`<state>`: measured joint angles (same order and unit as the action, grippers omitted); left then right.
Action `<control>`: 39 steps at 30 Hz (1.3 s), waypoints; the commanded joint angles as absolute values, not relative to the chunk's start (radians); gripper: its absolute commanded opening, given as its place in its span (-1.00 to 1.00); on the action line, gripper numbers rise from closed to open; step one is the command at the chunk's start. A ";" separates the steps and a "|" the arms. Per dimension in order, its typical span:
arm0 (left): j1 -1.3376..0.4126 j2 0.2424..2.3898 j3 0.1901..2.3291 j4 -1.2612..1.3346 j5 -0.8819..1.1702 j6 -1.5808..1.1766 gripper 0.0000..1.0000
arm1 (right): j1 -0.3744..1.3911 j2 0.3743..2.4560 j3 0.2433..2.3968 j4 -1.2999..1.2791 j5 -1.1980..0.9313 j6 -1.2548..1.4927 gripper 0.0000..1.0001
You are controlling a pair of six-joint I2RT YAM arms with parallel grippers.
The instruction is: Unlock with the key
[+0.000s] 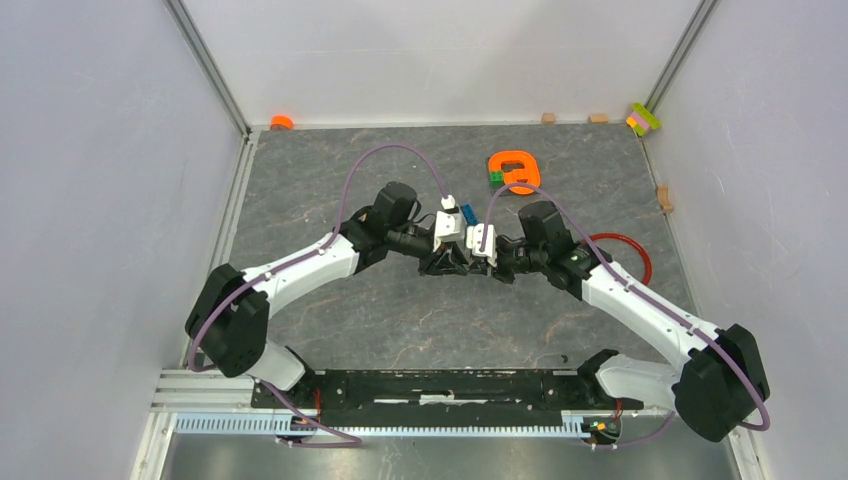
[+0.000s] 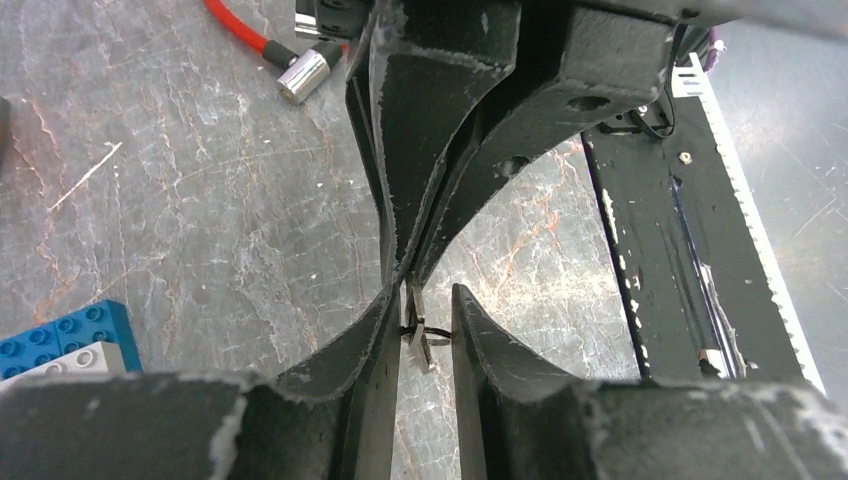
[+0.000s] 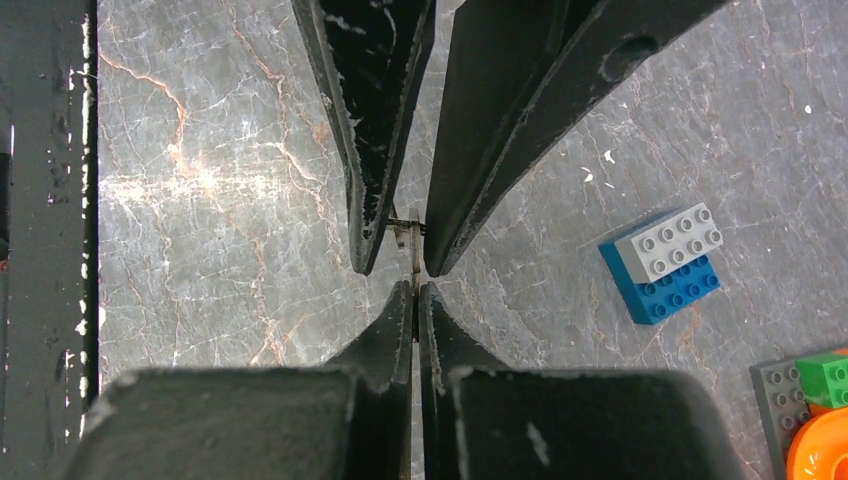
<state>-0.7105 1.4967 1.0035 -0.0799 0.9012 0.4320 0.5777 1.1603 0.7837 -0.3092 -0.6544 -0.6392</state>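
The key (image 2: 420,330) is a thin silver blade on a small dark ring, hanging above the grey tabletop at mid-table. My right gripper (image 3: 415,285) is shut on it, and the blade (image 3: 408,232) sticks out past the fingertips. In the left wrist view the right gripper (image 2: 410,270) comes down from above. My left gripper (image 2: 427,292) faces it tip to tip, its jaws a narrow gap apart with the key and ring between them. I cannot tell whether the ring touches the pads. From above, the left gripper (image 1: 455,262) and right gripper (image 1: 480,264) meet.
A red cable (image 1: 625,240) with a metal plug tip (image 2: 305,72) lies to the right. A blue and grey brick stack (image 3: 665,262) sits just behind the grippers. An orange piece (image 1: 514,170) with a green brick lies farther back. The black base rail (image 2: 700,250) runs along the near edge.
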 commanded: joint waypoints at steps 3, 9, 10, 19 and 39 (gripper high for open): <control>-0.721 1.512 1.043 -0.115 0.921 0.475 -0.38 | 0.574 1.162 0.830 -0.293 -0.666 -0.624 -1.00; -0.724 1.517 1.057 -0.109 0.917 0.458 -0.41 | 0.573 1.166 0.828 -0.296 -0.666 -0.624 -1.00; -0.724 1.519 1.057 -0.104 0.917 0.451 -0.42 | 0.574 1.166 0.829 -0.297 -0.666 -0.625 -1.00; -0.729 1.529 1.060 -0.096 0.908 0.440 -0.55 | 0.574 1.168 0.827 -0.297 -0.667 -0.621 -1.00; -0.742 1.522 1.034 -0.144 0.912 0.500 -0.96 | 0.572 1.163 0.835 -0.280 -0.628 -0.581 -0.90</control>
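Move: The key, in the right gripper's tips, reaches between the left gripper's open fingers, its middle about 1 cm to the right of the left hand and 1 cm below it. From the left hand, the blue-and-grey bricks lie on the table some 17 cm ahead and 1 cm left, the cable plug some 6 cm ahead and 20 cm right, both about 15 cm lower. From the right hand, the key is about 1 cm to the left, level in height. Close the left gripper from about a third open to nearly shut, so its fingertips pinch the key sticking out from the right gripper's tips. While closing, ease the left hand down and slightly right towards the right fingertips, under 1 cm in all. Keep the right gripper shut on the key as it holds almost in place. ##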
